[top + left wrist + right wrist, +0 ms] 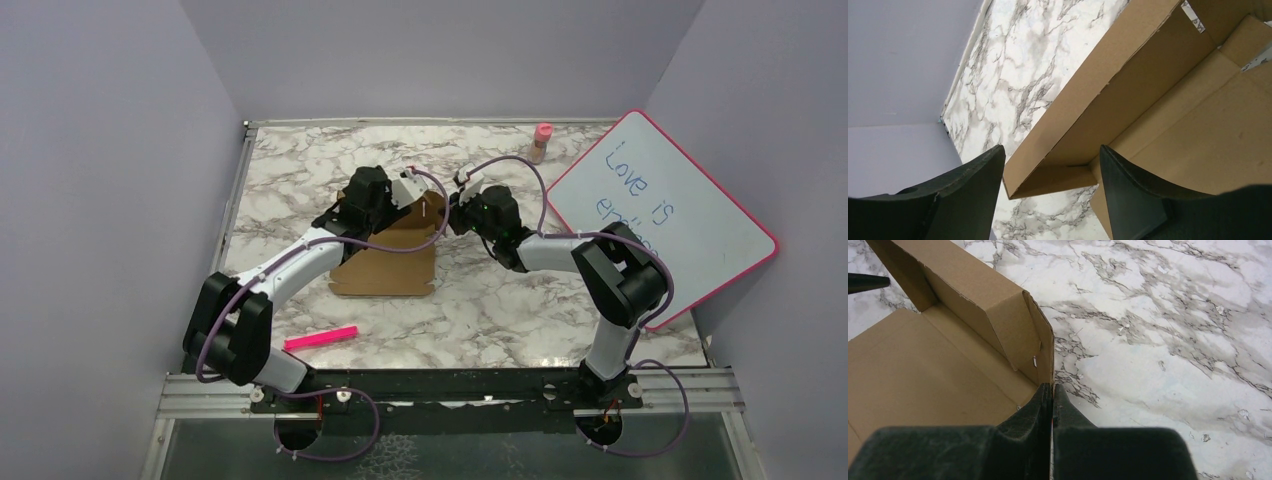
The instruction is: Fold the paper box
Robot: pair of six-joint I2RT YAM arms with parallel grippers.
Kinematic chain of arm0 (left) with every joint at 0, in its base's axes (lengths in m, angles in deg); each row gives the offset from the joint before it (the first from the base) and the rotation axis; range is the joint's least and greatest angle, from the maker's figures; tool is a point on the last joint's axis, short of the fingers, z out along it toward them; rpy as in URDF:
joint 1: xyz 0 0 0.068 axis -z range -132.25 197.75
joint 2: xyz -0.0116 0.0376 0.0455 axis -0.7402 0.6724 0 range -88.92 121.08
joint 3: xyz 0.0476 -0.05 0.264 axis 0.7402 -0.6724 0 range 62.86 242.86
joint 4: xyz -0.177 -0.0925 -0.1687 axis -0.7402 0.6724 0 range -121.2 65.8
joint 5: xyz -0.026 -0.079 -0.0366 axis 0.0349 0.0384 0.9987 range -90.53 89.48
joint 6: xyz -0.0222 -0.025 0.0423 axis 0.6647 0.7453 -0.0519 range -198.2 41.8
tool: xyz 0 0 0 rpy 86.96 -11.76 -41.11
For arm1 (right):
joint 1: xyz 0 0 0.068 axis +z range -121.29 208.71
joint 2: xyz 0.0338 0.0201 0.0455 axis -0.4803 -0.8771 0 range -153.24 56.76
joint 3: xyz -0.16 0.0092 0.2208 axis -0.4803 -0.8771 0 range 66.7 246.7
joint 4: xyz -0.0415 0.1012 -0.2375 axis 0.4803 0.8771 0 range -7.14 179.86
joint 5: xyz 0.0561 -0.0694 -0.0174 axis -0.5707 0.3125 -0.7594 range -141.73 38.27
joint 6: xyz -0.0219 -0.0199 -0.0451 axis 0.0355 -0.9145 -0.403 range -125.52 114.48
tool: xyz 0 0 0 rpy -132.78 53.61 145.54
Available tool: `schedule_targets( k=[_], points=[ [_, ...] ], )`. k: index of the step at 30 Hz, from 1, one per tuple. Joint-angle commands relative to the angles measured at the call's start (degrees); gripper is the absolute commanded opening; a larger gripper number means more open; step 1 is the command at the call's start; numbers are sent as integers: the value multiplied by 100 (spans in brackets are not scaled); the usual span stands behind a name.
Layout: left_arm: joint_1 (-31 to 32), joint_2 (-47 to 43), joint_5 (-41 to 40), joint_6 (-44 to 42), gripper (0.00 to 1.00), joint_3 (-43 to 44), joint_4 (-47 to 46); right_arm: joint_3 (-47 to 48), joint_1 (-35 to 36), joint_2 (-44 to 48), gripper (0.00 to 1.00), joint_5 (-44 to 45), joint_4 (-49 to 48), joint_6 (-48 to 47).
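The paper box [385,262] lies unfolded in the middle of the marble table, plain brown cardboard with its far side wall folded up. My left gripper [405,190] hovers over the far left end of that wall. In the left wrist view it is open [1051,152], and the raised wall's end [1068,150] lies between its fingers without touching them. My right gripper [455,212] is at the wall's right end. In the right wrist view it is shut [1052,387] on the wall's corner edge [1045,355].
A pink marker [320,338] lies on the table near the left arm. A pink-framed whiteboard [660,215] leans at the right. A small pink-capped bottle [541,141] stands at the back. Lilac walls close in three sides.
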Motion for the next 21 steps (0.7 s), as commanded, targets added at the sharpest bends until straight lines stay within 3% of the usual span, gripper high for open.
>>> schedule_targets(
  k=[1, 8, 13, 18, 21],
  points=[
    [-24, 326, 354, -253, 68, 113, -326, -70, 42, -123, 4, -231, -103, -34],
    [-17, 530, 253, -361, 47, 104, -708, -108, 41, -85, 4, -234, -142, -7],
    [221, 452, -147, -374, 16, 33, -738, -98, 42, -19, 4, -201, -42, 104],
    [615, 348, -620, -321, 2, -55, -655, -119, 41, 74, 4, -43, 37, 444],
    [854, 324, -874, -158, 1, -40, -490, -122, 41, 103, 4, 172, 42, 521]
  ],
)
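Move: The far wall's top flap, where it will be gripped near its left end, lies just below the open left fingers, about 2 cm down, 1 cm ahead and 1 cm right. From there the right wall's corner, already held in the right hand's shut fingers, is roughly 18 cm right, 2 cm back and 5 cm lower; the front panel's middle is some 14 cm back, 4 cm right and 10 cm below. From the right hand that grip spot is about 17 cm left, 3 cm ahead and 3 cm above. The far wall's top flap gets pinched near its left end: the left hand sinks nearly 3 cm onto it, easing slightly forward and right, and closes its wide-open fingers fully on the edge. While closing it rises again by about 1 cm and continues right, some 2 cm in all, easing back slightly at the end. The right hand stays in place, keeping its pinch on the right wall's corner. ##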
